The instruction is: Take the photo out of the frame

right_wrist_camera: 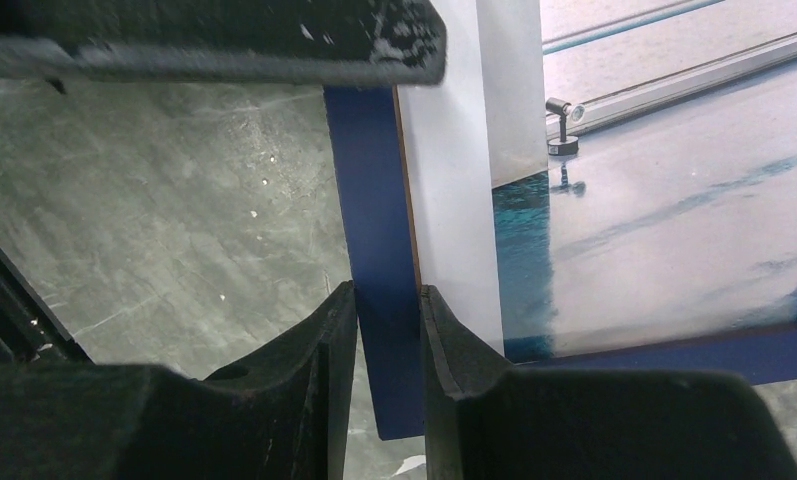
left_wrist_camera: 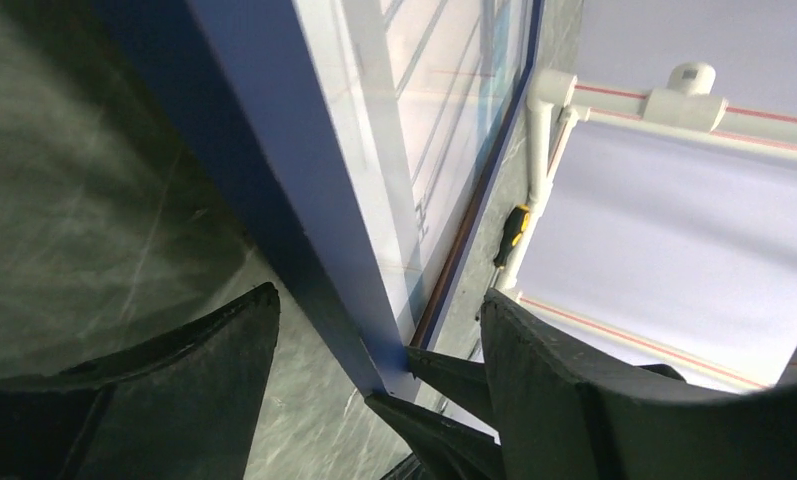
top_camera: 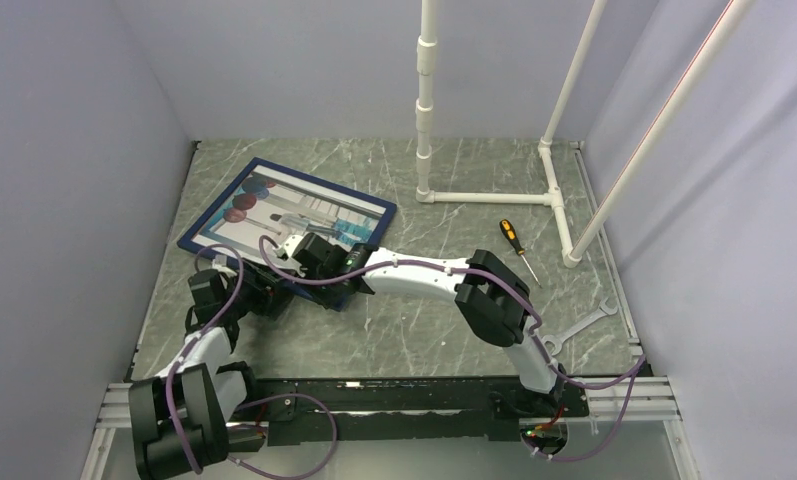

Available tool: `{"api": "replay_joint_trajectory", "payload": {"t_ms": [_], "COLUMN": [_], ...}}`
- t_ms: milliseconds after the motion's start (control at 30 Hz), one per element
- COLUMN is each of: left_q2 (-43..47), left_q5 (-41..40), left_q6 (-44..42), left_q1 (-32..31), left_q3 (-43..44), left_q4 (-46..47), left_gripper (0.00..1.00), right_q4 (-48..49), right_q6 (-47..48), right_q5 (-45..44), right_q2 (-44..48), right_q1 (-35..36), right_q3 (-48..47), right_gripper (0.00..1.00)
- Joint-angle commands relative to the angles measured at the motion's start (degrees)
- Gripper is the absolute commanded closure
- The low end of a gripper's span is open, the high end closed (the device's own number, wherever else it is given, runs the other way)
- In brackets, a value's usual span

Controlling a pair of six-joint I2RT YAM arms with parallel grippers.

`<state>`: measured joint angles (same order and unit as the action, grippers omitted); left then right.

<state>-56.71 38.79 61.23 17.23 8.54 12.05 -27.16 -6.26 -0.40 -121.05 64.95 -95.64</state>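
Observation:
The navy frame (top_camera: 196, 243) lies at the table's back left with the photo (top_camera: 304, 210) inside it, picture side up. My right gripper (right_wrist_camera: 387, 310) is shut on the frame's narrow border (right_wrist_camera: 374, 200) close to its near corner; the photo's white margin (right_wrist_camera: 454, 200) and a thin brown edge show beside the jaw. My left gripper (left_wrist_camera: 379, 300) is open, its fingers (left_wrist_camera: 224, 340) standing wide on either side of that same corner (left_wrist_camera: 374, 340), apart from it. From above, the left gripper (top_camera: 292, 298) and right gripper (top_camera: 326, 288) meet at the frame's near corner, which they hide.
A yellow-and-black screwdriver (top_camera: 514, 240) lies right of the frame, with a silver wrench (top_camera: 584, 325) near the right edge. White PVC pipes (top_camera: 489, 197) stand at the back right. Grey walls enclose three sides of the table.

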Motion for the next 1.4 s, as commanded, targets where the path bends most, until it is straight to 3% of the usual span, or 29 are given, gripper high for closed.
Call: {"api": "replay_joint_trajectory", "payload": {"t_ms": [0, 200, 467, 567, 633, 767, 933, 1033, 1133, 1367], "left_q2": [-2.67, -1.46, 3.5, 6.78, 9.07, 12.85, 17.03, 19.25, 21.52, 26.42], "left_q5": [-1.21, -3.8, -4.89, -5.71, -6.11, -6.36, -7.56, -9.47, -12.14, -17.41], "left_q6": [1.62, 3.52, -0.62, -1.99, -2.47, -4.45, -6.44, -8.45, -10.0, -10.95], "left_q1": [-3.08, -5.4, -5.61, -5.54, -5.6, -5.55, -5.6, -5.55, -5.54, -5.55], "left_q3": [0.6, -0.11, 3.16, 4.1, 4.44, 6.16, 9.12, 11.94, 15.05, 20.47], "left_q4": [9.45, 9.95, 1.67, -2.85, -5.25, -11.45, -21.5, -28.85, -36.15, -48.09], "left_gripper": [0.28, 0.41, 0.75, 0.9, 0.94, 1.0, 1.0, 1.0, 1.0, 1.0], "right_q4": [1.44, 1.78, -1.53, -0.78, -0.12, -0.73, -1.34, -1.9, -0.91, 11.57], "right_q6": [-2.36, -2.54, -1.37, -1.29, -1.57, -2.77, -2.54, -1.79, -1.08, 3.53], "right_q5": [2.0, 3.12, 4.8, 4.7, 5.9, 5.39, 5.21, 4.02, -3.45, -18.36], "right_q2": [4.7, 5.26, 5.25, 7.16, 8.87, 11.23, 15.16, 17.42, 19.94, 27.79], "right_q1": [-0.27, -0.58, -0.47, -0.45, -0.34, -0.29, 0.28, 1.23, 3.66, 13.55], "right_q3": [-2.88, -2.66, -3.75, -1.89, -0.8, -0.08, 1.82, 2.9, 5.79, 22.34], "right_gripper": [1.0, 1.0, 1.0, 0.85, 0.77, 0.46, 0.03, 0.0, 0.0, 0.0]}}
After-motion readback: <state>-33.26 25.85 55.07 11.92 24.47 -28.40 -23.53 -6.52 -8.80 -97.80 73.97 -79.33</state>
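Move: The picture frame is already tilted up, and its near rail crosses between the left hand's open fingers, about 1 cm ahead and 1 cm right. The frame's middle, with the photo, lies roughly 12 cm ahead, 3 cm right and 2 cm lower. The right hand already grips the same rail about 9 cm right and 2 cm back of the left hand; from the right hand the frame's near-right corner is some 4 cm right and 1 cm back. The frame's near rail is pinched by the left fingers, which nudge about 1 cm rightward as they close, then carry it up some 7 cm, drawing back about 3 cm and rolling roughly 10 degrees, left side up. The right hand keeps its hold, starts up too, then opens wide, lets go and moves up and back, clear of the near-right corner. ##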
